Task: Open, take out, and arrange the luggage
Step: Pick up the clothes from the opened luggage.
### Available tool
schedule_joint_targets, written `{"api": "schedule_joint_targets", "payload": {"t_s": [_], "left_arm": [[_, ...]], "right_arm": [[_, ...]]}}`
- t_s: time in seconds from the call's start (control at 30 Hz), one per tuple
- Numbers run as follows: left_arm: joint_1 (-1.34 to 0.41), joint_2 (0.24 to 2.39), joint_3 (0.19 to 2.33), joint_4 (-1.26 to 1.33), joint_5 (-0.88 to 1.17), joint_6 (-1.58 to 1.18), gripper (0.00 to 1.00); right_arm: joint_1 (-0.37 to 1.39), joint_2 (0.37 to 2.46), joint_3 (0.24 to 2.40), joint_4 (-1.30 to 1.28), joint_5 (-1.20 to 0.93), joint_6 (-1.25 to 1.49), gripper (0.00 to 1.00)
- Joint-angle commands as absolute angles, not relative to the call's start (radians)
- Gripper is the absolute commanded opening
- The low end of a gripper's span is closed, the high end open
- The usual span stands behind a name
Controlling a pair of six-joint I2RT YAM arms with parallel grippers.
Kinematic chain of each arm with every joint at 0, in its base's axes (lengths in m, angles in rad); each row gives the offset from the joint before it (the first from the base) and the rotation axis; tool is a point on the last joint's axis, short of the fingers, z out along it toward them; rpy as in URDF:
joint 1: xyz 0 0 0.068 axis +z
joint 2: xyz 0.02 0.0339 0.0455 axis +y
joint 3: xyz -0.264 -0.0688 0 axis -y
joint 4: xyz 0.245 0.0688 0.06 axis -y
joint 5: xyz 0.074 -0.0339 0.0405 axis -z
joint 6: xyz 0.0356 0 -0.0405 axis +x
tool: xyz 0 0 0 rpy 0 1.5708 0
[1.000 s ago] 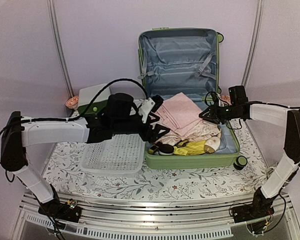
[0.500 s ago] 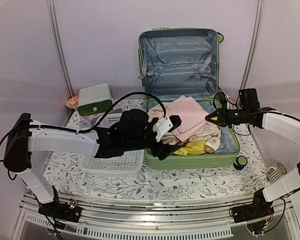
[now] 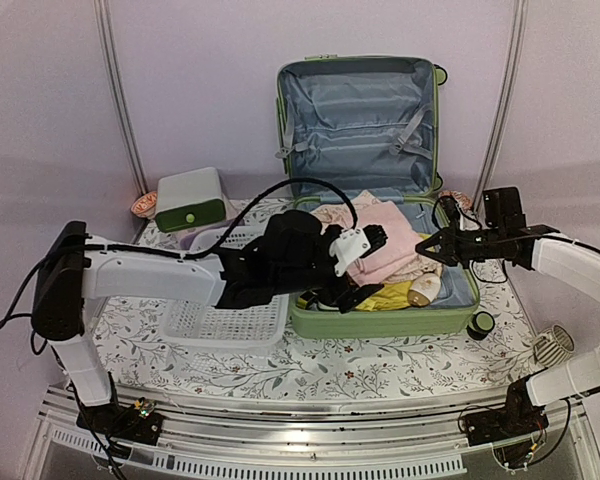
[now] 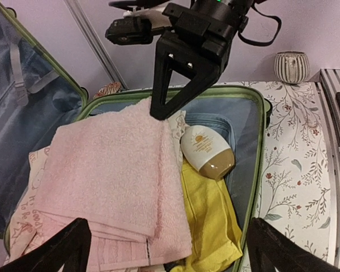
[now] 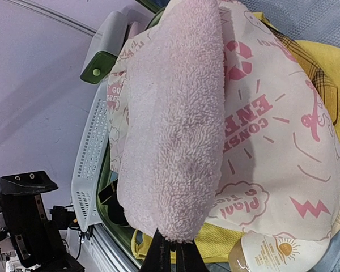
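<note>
The luggage (image 3: 380,322) lies open on the table, its lid (image 3: 358,120) standing upright at the back. Its lower half holds a folded pink towel (image 4: 107,170) on a white cloth with pink print (image 5: 272,130), a yellow cloth (image 4: 209,215) and a cream bottle with a brown cap (image 4: 207,153). My left gripper (image 3: 368,268) hovers open over the front left of the pile, its fingers astride the towel's near end and touching nothing. My right gripper (image 5: 173,258) is shut on the pink towel's (image 5: 175,113) right edge, above the bottle (image 3: 423,290).
A white perforated basket (image 3: 230,310) sits left of the luggage, under my left forearm. A white-and-green box (image 3: 190,200) stands behind it. A small striped cup (image 3: 552,345) rests on the table at the right, near my right arm's base.
My left arm moved slightly right over the luggage, and its jaws widened. My right gripper shut at the towel's edge and drew slightly right and nearer.
</note>
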State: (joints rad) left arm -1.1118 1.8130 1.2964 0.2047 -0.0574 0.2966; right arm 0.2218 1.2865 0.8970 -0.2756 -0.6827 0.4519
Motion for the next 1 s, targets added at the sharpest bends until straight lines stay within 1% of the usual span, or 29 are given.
{"api": "schedule_joint_targets", "payload": {"t_s": [0.0, 0.2, 0.47, 0.67, 0.7, 0.77, 0.97], "left_arm": [[-1.123, 1.879, 1.377, 0.191, -0.027, 0.343, 0.96], [-1.124, 2.003, 1.511, 0.073, -0.020, 0.360, 0.88], [-1.123, 2.100, 1.620, 0.000, -0.146, 0.378, 0.87], [-1.124, 2.154, 1.699, -0.082, -0.197, 0.390, 0.79], [-1.124, 2.158, 1.703, -0.087, -0.198, 0.391, 0.76], [-1.123, 2.163, 1.711, -0.094, -0.211, 0.389, 0.68], [-1.128, 2.148, 1.731, -0.128, -0.260, 0.380, 0.34]], "right_arm": [[0.227, 1.254, 0.866, -0.264, -0.678, 0.473, 0.04], [0.227, 1.232, 0.852, -0.263, -0.675, 0.482, 0.04], [0.227, 1.212, 0.855, -0.268, -0.675, 0.482, 0.04], [0.226, 1.210, 0.851, -0.275, -0.667, 0.474, 0.04], [0.227, 1.210, 0.850, -0.274, -0.666, 0.473, 0.04], [0.227, 1.208, 0.848, -0.274, -0.663, 0.474, 0.04], [0.227, 1.201, 0.849, -0.280, -0.658, 0.473, 0.04]]}}
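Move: The left gripper, wide open and empty, has the pink towel's middle about 8 cm ahead, 3 cm to its right and 8 cm below, with the near fold closer still. The yellow cloth lies some 1 cm ahead, 5 cm to its right and 13 cm below, the sunscreen bottle roughly 10 cm right, 2 cm ahead and 12 cm below. From the right hand, already pinching the towel's near right part, the towel's middle is about 9 cm left, 3 cm ahead and 3 cm lower. Bring the left gripper right along the towel's near side, then down about 6 cm and forward some 5 cm, so that its fingers straddle the near left part of the towel; roll it about 15 degrees, fingertips tipping down, and close to roughly half open around the terry cloth. Keep the right fingers shut on their pinch, nearly still. ##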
